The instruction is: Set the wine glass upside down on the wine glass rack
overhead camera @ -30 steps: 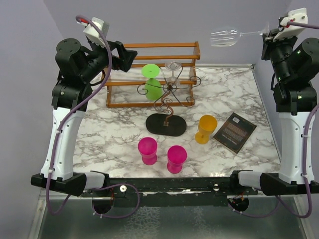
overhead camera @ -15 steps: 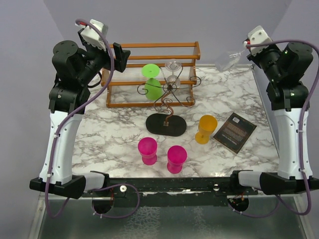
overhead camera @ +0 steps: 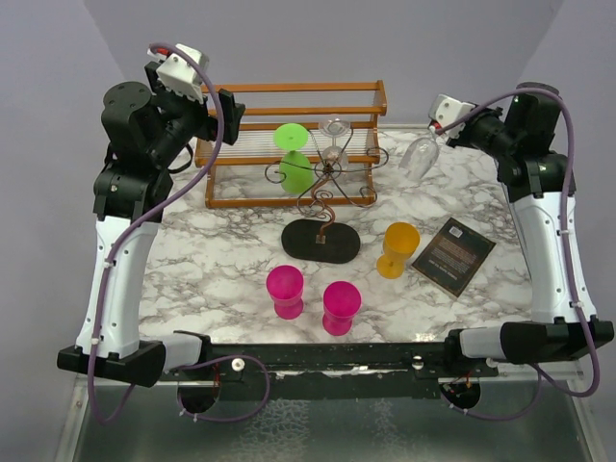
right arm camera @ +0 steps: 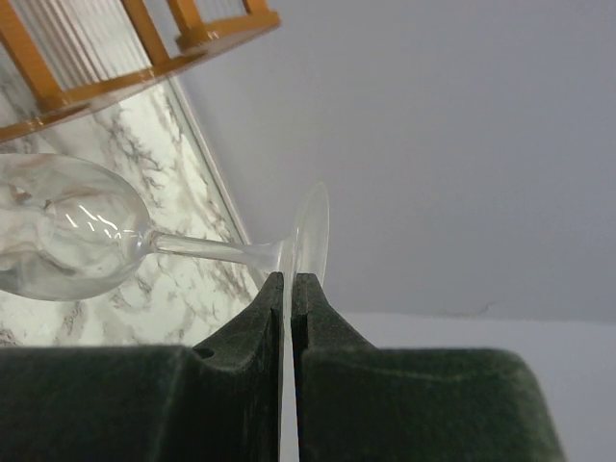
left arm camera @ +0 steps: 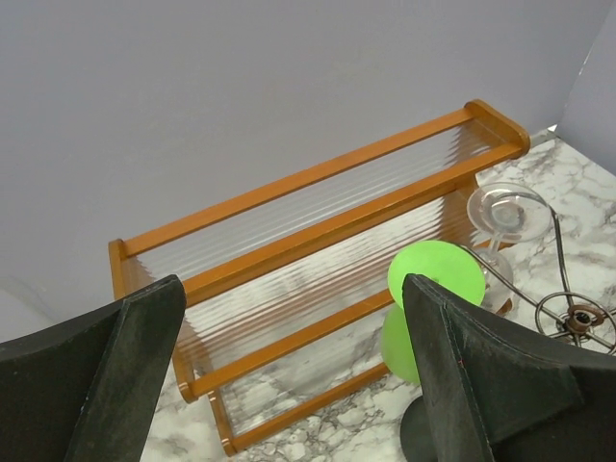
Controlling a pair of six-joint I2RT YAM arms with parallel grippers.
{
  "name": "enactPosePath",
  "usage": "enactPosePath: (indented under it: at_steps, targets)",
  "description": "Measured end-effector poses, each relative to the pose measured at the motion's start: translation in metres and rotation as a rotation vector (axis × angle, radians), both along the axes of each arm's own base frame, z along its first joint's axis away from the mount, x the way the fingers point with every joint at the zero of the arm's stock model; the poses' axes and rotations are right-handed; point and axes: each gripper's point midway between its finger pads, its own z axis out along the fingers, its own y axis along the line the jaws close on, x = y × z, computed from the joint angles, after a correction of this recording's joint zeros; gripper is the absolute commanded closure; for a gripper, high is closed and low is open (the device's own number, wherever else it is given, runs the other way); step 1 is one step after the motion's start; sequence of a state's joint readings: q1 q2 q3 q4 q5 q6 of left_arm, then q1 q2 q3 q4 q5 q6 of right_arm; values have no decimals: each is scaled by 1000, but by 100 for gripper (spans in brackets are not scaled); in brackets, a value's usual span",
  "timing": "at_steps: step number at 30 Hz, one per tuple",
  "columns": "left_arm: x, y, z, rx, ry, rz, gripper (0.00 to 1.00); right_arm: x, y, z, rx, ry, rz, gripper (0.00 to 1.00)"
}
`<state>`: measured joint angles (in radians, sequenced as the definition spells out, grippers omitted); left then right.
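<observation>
A clear wine glass (overhead camera: 421, 154) hangs in the air right of the wine glass rack (overhead camera: 327, 192), bowl tilted down and to the left. My right gripper (overhead camera: 446, 122) is shut on the edge of its foot (right arm camera: 310, 236), and the bowl (right arm camera: 67, 226) shows at the left of the right wrist view. The rack, a dark wire stand on a black oval base (overhead camera: 320, 241), carries a green glass (overhead camera: 292, 159) and another clear glass (overhead camera: 334, 130), both upside down. Behind and left of the rack, my left gripper (overhead camera: 227, 111) stands open with nothing in it (left arm camera: 294, 289).
An orange-brown wooden slatted shelf (overhead camera: 289, 91) stands behind the rack at the back wall. Two pink cups (overhead camera: 285, 291) (overhead camera: 341, 306) and an orange cup (overhead camera: 397, 248) stand in front of the rack. A black booklet (overhead camera: 453, 254) lies at the right.
My right arm has swung down and left, bringing the glass from high near the back wall to just right of the rack, bowl now tilted downward. My left gripper has opened a little wider.
</observation>
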<state>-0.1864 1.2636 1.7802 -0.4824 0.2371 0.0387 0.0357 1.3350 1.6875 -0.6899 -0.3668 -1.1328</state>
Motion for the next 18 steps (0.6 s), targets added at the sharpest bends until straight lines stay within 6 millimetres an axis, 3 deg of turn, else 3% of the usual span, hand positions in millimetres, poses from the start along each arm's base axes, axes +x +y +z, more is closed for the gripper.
enactPosePath:
  at_steps: [9, 18]
  targets:
    - [8, 10, -26, 28, 56, 41, 1, 6, 63, -24, -101, 23, 237, 98]
    - [10, 20, -26, 31, 57, 69, 1, 7, 127, -54, -189, 61, 441, 98]
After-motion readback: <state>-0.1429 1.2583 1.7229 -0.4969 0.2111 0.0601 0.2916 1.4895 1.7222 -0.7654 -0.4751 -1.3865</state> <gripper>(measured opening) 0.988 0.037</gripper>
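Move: The right gripper still pinches the clear wine glass by its foot, bowl hanging down. The free slot at the right of the metal rack, its aim, lies about 15 cm to its left, 4 cm back and 9 cm below. The clear glass already hung there is roughly 22 cm left and 2 cm ahead, the green glass 31 cm left and level with the hand, both some 13 cm lower. From the left hand the slot is about 29 cm right, level ahead, 17 cm below. Swing the right gripper steadily left about 12 cm towards the rack's free right-hand slot, sinking some 5 cm as it goes, and turn the hand about 25 degrees counter-clockwise with a slight roll. Keep the fingers shut on the foot and bring the stem in beside the right-hand scrolls. Meanwhile ease the open, empty left hand a few centimetres down and left. ##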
